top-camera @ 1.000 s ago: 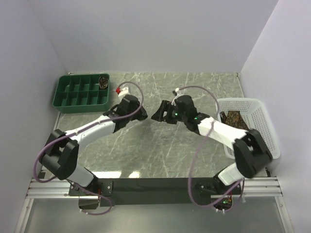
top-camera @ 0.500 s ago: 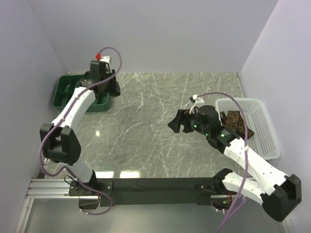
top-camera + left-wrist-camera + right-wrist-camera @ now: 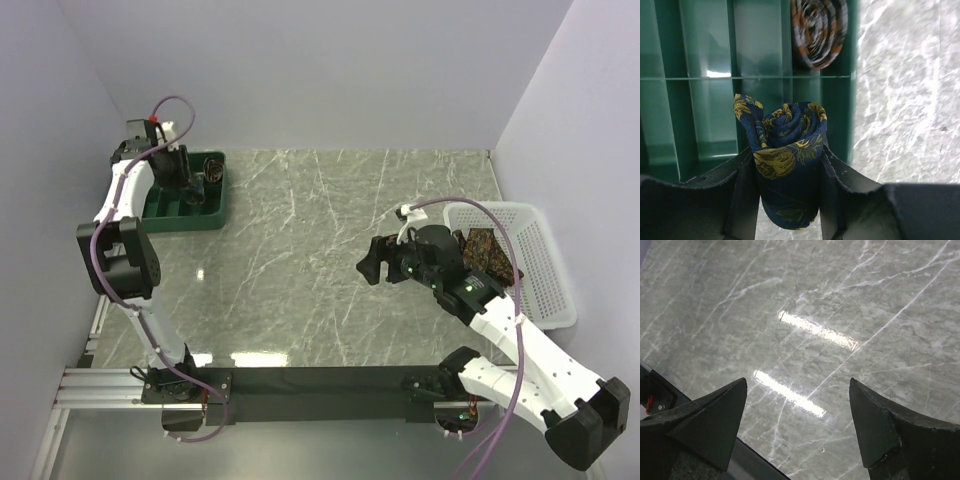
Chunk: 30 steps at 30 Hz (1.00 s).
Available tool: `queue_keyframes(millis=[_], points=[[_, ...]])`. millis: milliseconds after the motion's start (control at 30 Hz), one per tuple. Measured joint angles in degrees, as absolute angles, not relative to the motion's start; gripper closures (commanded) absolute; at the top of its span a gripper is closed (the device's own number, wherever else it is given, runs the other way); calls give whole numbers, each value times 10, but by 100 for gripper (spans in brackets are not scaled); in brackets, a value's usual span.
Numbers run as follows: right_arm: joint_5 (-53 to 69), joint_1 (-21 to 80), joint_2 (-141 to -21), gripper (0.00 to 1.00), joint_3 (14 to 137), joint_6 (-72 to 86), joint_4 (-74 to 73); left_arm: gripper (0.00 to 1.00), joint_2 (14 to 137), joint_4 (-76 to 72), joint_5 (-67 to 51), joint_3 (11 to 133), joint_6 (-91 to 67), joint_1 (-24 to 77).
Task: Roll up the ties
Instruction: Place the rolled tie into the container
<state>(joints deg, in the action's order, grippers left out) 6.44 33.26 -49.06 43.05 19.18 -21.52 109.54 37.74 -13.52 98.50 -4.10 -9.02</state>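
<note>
A navy tie with yellow flowers (image 3: 787,150), rolled into a tight coil, sits upright between the fingers of my left gripper (image 3: 788,156), which is shut on it. It hangs above a near-right compartment of the green tray (image 3: 690,77). A rolled brown tie (image 3: 819,30) lies in the compartment beyond it, and shows in the top view (image 3: 213,170) too. From above, the left gripper (image 3: 190,182) is over the tray (image 3: 215,216) at the far left. My right gripper (image 3: 372,262) hovers open over bare table, nothing between its fingers (image 3: 798,382). Unrolled brown ties (image 3: 485,247) lie in the basket.
A white mesh basket (image 3: 545,290) stands at the right edge, just behind the right arm. The tray's other compartments show no ties in them. Grey walls close in the table on the left, back and right. A black rail runs along the near edge.
My left arm has swung from mid-table to the tray at the far left, carrying the rolled navy tie. The right gripper drew back to the right and its jaws widened.
</note>
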Motion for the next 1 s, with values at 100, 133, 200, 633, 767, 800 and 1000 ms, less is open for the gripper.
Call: queue_keyframes(millis=[100, 133, 200, 633, 767, 800, 1000], points=[[65, 333, -501, 11, 430, 190, -217, 99, 1123, 389, -159, 993, -37, -108], [65, 333, -506, 11, 430, 190, -216, 99, 1132, 391, -167, 996, -37, -114], [65, 333, -516, 11, 430, 190, -217, 99, 1150, 399, -177, 1006, -36, -122], [67, 333, -538, 12, 430, 190, -216, 99, 1173, 407, -147, 1021, -37, -133], [67, 333, -537, 12, 430, 190, -216, 99, 1173, 394, -146, 1007, -36, -131], [67, 333, -537, 12, 430, 190, -216, 99, 1173, 392, -146, 1002, -35, -130], [67, 333, -537, 12, 428, 190, -212, 99, 1173, 382, -117, 982, -21, -110]])
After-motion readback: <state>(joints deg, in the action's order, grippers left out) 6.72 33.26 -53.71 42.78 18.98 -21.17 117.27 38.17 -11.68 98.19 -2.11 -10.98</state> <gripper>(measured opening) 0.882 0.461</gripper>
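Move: The rolled tie held in the left hand is meant for the empty near-row compartment, second from the right of the green container: about 2 cm left of this hand, 1 cm back and 11 cm below. The already stored roll sits about 7 cm ahead and 3 cm right, in the far right compartment; the empty near right one is 1 cm back, 3 cm right. From the right hand, the aimed-at compartment lies roughly 43 cm left, 15 cm ahead, 15 cm lower. The rolled tie, still pinched in the left fingers, is lowered about 7 cm in all: first down and some 3.5 cm left, off the line of the right-hand divider, then further down with a 1 cm drift back right, the fingers tipping slightly steeper. The empty right hand, held clear, sinks about 2.5 cm and stops. ##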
